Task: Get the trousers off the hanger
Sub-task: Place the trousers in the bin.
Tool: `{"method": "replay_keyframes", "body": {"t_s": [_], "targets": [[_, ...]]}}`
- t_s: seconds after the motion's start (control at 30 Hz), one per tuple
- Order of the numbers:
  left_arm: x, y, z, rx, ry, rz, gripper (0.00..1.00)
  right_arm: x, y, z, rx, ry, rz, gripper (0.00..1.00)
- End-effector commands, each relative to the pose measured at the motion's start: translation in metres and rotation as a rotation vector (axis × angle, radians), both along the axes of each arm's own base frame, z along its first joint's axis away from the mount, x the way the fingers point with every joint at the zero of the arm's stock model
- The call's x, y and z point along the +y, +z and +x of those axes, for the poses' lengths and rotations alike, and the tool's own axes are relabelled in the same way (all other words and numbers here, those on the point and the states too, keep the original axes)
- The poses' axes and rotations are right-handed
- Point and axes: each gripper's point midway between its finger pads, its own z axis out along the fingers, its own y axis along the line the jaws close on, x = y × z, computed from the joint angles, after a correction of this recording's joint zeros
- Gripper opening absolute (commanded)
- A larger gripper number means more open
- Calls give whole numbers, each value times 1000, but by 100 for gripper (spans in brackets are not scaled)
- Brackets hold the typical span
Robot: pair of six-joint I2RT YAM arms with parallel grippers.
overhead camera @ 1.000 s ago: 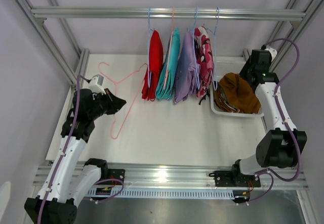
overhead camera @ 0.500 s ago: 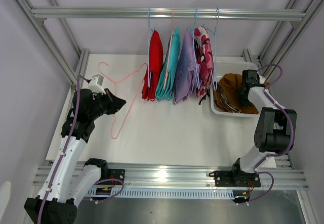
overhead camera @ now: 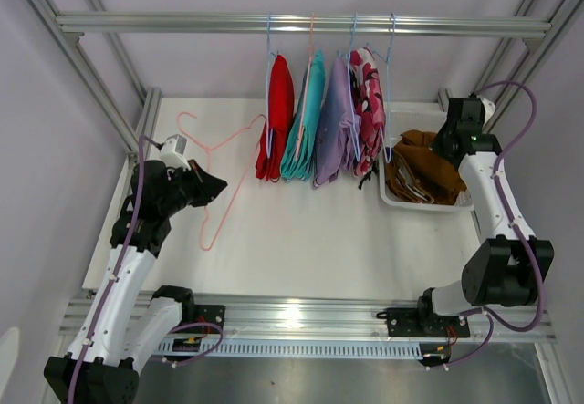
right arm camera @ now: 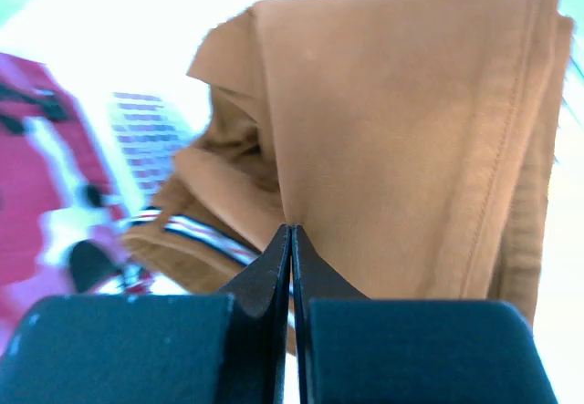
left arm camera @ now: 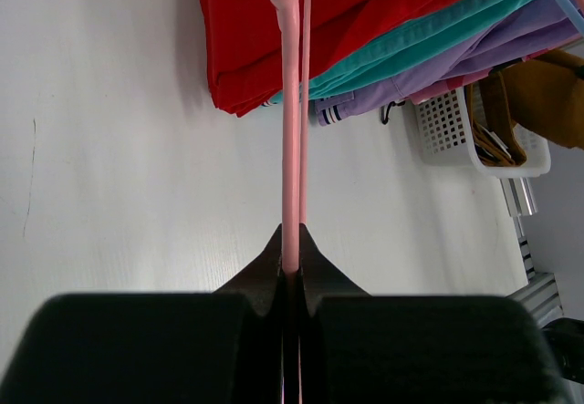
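Note:
Red (overhead camera: 276, 121), teal (overhead camera: 306, 130), lilac (overhead camera: 333, 135) and pink camouflage trousers (overhead camera: 370, 112) hang on hangers from the top rail (overhead camera: 182, 24). The mustard-brown trousers (overhead camera: 429, 171) lie bunched in a white basket (overhead camera: 401, 202) at the right. My right gripper (overhead camera: 453, 144) sits over the basket's far side, shut, pinching a fold of the mustard-brown cloth (right arm camera: 411, 130) at its tips (right arm camera: 291, 231). My left gripper (overhead camera: 219, 185) is shut on the wire of a bare pink hanger (left arm camera: 290, 149), which lies over the table at the left.
Metal frame posts run along both sides of the white table (overhead camera: 301, 240). In the left wrist view the hanging trousers (left arm camera: 265, 30) are just beyond the pink hanger's far end, and the basket (left arm camera: 447, 126) stands to their right.
The right gripper dipped into the basket while closing, then rose again fully shut on the mustard-brown cloth. The left arm and pink hanger have not moved.

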Motion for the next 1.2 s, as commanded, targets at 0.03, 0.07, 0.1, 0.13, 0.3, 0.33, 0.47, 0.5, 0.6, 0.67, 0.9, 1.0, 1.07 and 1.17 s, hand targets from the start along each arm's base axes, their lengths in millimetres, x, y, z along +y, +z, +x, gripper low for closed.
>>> {"method": "replay_keyframes", "body": {"t_s": [0.03, 0.07, 0.1, 0.13, 0.3, 0.33, 0.47, 0.5, 0.6, 0.67, 0.9, 1.0, 1.07, 1.17], "targets": [[-2, 10, 2, -56, -19, 13, 0, 19, 12, 2, -25, 37, 57, 0], [-2, 12, 2, -61, -19, 13, 1, 23, 5, 3, -23, 46, 66, 0], [-2, 11, 2, -59, -19, 13, 1, 26, -1, 5, -18, 53, 80, 0], [-2, 11, 2, -58, -19, 13, 1, 27, -11, 6, -2, 50, 90, 0], [-1, 9, 2, -54, -19, 15, 1, 42, -82, -1, 131, 74, 99, 0], [-2, 10, 2, -56, -19, 15, 1, 44, -94, -1, 147, 79, 99, 0], [-2, 9, 2, -55, -20, 13, 1, 52, -175, -24, 329, 98, 99, 0], [-2, 9, 1, -52, -22, 11, 1, 55, -188, -28, 359, 103, 97, 0], [-2, 10, 1, -54, -22, 11, 1, 55, -229, -46, 458, 95, 87, 0], [-2, 9, 2, -55, -22, 13, 1, 55, -239, -51, 489, 90, 109, 0], [-3, 10, 1, -55, -26, 12, 1, 49, -176, -39, 388, 81, 94, 25], [-3, 10, 1, -58, -26, 11, 1, 45, -141, -33, 350, 82, 79, 46], [-3, 10, 1, -57, -24, 11, 1, 43, -110, -26, 291, 84, 73, 57], [-3, 12, 0, -64, -25, 11, 1, 44, -81, -29, 254, 94, 79, 66]]}}
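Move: The bin's middle lies about 17 cm below the right hand, some 2 cm farther out and practically level sideways. The brown trousers already lie mostly in it, one part still pinched up in those fingers. The patterned pink trousers hang about 17 cm to that hand's left and 5 cm farther out, the purple ones about 25 cm left and 4 cm out. From the left hand the bin is some 57 cm to the right, 14 cm ahead and 20 cm below. Down quickly, about 18 cm into the bin and drifting some 5 cm left, the right hand lowers the pinched part of the brown trousers onto the rest, its fingers tipping some 15 degrees more downward. Low in the bin it opens the fingers well apart, lets go of the cloth and begins to back straight up, about 5 cm. ##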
